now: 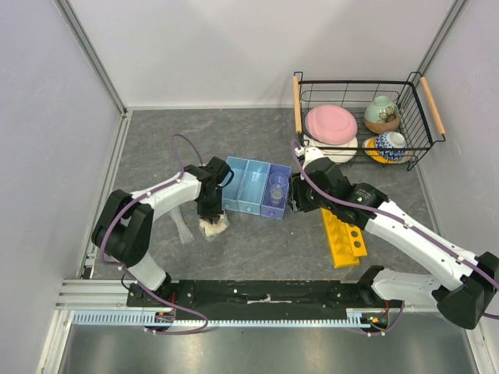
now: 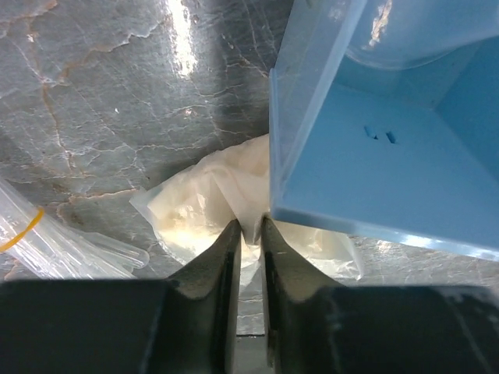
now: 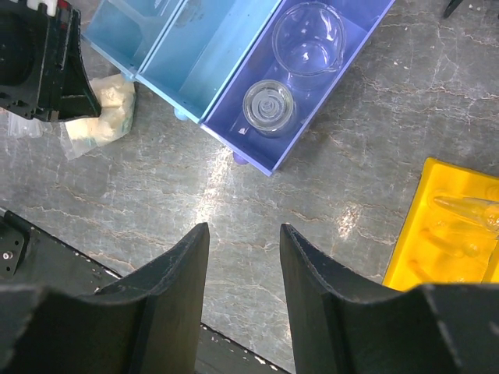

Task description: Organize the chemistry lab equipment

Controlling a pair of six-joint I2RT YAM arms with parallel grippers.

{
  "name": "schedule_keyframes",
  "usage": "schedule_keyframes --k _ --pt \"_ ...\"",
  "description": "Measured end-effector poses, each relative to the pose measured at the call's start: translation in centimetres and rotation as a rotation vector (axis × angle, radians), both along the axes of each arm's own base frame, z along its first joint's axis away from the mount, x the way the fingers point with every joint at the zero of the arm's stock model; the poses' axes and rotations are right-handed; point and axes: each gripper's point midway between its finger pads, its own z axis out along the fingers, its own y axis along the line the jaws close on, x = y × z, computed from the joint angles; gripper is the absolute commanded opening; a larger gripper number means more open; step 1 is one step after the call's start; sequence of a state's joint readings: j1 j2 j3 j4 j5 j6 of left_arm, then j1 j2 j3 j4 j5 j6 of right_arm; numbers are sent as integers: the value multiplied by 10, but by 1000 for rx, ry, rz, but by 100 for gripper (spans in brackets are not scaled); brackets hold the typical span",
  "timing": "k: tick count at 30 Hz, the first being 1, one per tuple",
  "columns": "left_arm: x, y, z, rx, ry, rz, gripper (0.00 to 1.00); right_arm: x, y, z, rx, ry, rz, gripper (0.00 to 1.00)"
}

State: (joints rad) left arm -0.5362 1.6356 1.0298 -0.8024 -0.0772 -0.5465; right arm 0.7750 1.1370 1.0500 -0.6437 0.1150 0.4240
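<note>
A cream lump (image 1: 214,226) lies on the table against the near left corner of the blue three-compartment tray (image 1: 253,187). My left gripper (image 2: 249,230) is shut on a raised fold of the cream lump (image 2: 195,210), right beside the tray's wall (image 2: 366,156). In the tray's right compartment sit a small clear beaker (image 3: 309,35) and a second round clear piece (image 3: 268,107). My right gripper (image 3: 244,230) hangs open over bare table, between the tray and the yellow rack (image 3: 452,234), with nothing between its fingers. Clear test tubes (image 2: 54,249) lie left of the lump.
The yellow rack (image 1: 343,238) lies on the table under my right arm, with a clear tube (image 3: 472,206) in it. A black wire basket (image 1: 362,117) with a pink plate and ceramic bowls stands at the back right. Grey walls enclose the table.
</note>
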Motion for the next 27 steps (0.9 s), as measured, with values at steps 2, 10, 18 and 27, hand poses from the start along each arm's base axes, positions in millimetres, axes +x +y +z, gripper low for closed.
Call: schedule_keyframes --k 2,10,18,27 --pt "-2 0 -2 -2 5 -1 14 -1 -1 3 7 -7 -1 49" --pt "-12 5 -8 -3 20 0 2 -4 -4 16 41 -33 -10 48" --pt "-19 11 39 -35 -57 2 2 -11 -6 19 51 -29 -10 48" --pt "24 -10 161 -164 -317 6 2 -15 -1 19 55 -22 3 48"
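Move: The plastic bag lies right at the left hand's half-closed fingertips, its middle about 1 cm back, 1 cm to the right and 1 cm below. The clear tube bundle lies about 8 cm to the left of that hand, level fore and aft, some 2 cm below. The blue three-part tray is centred roughly 9 cm ahead and 12 cm to the right, 1 cm lower. From the empty right hand, the bag is about 20 cm left, 2 cm back and 17 cm below. Sinking barely 1 cm and easing back towards the base, the left hand shuts its fingers on the upper fold of the bag, then climbs quickly by some 17 cm, swinging a few centimetres forward late in the rise as the fingertips tip forward nearly 20 degrees. The right hand, still open and empty, shifts about 2 cm up and slightly back. ##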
